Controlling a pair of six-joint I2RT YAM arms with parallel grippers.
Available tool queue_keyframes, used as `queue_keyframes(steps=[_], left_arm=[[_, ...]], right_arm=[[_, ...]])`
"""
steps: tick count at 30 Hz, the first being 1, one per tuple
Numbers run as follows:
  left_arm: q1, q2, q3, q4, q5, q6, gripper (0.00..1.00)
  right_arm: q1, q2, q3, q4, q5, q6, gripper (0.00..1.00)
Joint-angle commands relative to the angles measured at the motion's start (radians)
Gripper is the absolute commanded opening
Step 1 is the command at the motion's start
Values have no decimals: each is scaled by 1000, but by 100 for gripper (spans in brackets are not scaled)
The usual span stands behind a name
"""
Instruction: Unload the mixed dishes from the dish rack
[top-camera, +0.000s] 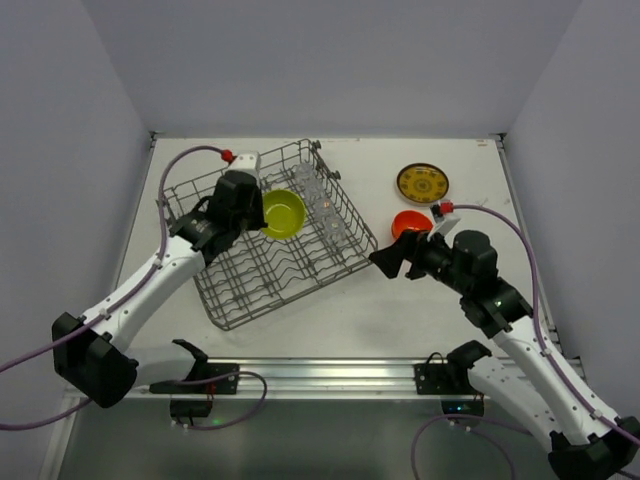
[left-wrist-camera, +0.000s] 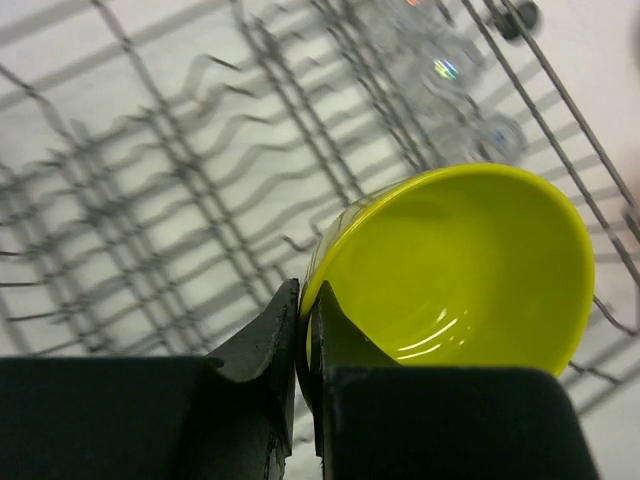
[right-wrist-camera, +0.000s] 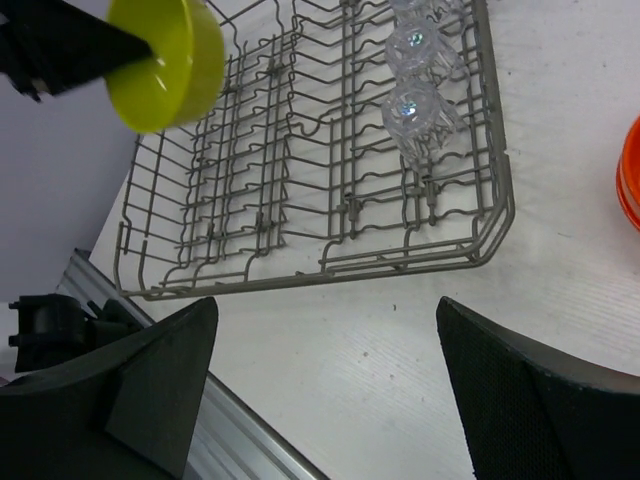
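Note:
My left gripper is shut on the rim of the lime-yellow bowl. The bowl is tilted over the far part of the grey wire dish rack. Four clear glass cups stand in a row along the rack's right side. My right gripper hangs open over bare table just right of the rack, with nothing between its fingers. An orange bowl sits on the table behind it. A brown-gold patterned plate lies farther back.
The rack sits turned at an angle on the white table. A metal rail runs along the near edge with the arm bases. Grey walls enclose the left, back and right sides.

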Motion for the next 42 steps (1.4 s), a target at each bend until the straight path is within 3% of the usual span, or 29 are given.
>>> queue_keyframes(steps=[1, 5, 6, 12, 15, 17, 20, 22, 23, 25, 26, 27, 29, 33, 35, 40, 42], left_arm=[[-132, -35, -113, 206, 135, -139, 0], [-259, -26, -167, 260, 98, -208, 0], [-297, -10, -169, 260, 89, -209, 0], [-380, -12, -201, 286, 75, -235, 0], [-394, -35, -221, 301, 86, -236, 0], [-396, -48, -239, 303, 79, -236, 0], [-396, -77, -255, 292, 63, -230, 0], [-396, -86, -258, 283, 52, -225, 0], [-396, -91, -256, 277, 44, -219, 8], [-396, -111, -243, 240, 8, -207, 39], [-396, -130, -232, 191, -17, -207, 73], [-396, -140, -209, 165, -46, -207, 84], [-396, -181, -183, 78, -140, -199, 94], [-394, -271, -147, -33, -267, -187, 96], [-394, -331, -161, -76, -310, -167, 97], [-394, -428, -218, -122, -260, -71, 99], [-394, -469, -264, -117, -224, -48, 100]], right_arm=[[89, 79, 111, 10, 75, 38, 89], [308, 262, 287, -126, 328, 33, 81], [337, 297, 309, -169, 425, 39, 81], [445, 514, 425, -273, 620, 74, 69], [477, 584, 478, -320, 682, 82, 54], [509, 604, 519, -343, 724, 93, 38], [532, 632, 556, -386, 765, 105, 0], [534, 635, 559, -392, 771, 107, 0], [534, 633, 557, -393, 777, 108, 0], [523, 623, 551, -404, 801, 110, 0], [513, 615, 541, -407, 806, 113, 0], [499, 606, 531, -412, 792, 114, 0], [430, 557, 498, -412, 771, 111, 0], [232, 446, 429, -412, 691, 82, 0], [74, 407, 401, -410, 621, 45, 0], [-240, 461, 401, -396, 493, -42, 0], [-288, 526, 412, -369, 461, -51, 0]])
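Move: The green bowl hangs in my left fingers, its middle about 5 cm right and 2 cm ahead of them. My open right hand, where it is going, waits roughly 28 cm to the right and 10 cm back. From my right hand the green bowl is some 23 cm left and 12 cm ahead. The orange bowls sit 15 cm ahead, 9 cm right and 18 cm below, the yellow plate 11 cm beyond them. The nearest glass is 12 cm ahead, 10 cm left. I swing the green bowl about 14 cm right, back and a little down with my left hand, while my right reaches some 8 cm left, dips, rolls and pinches its free rim. My left then opens and backs off left and up; my right carries the bowl over 20 cm right and slightly forward, turning clockwise, towards the orange bowls. ##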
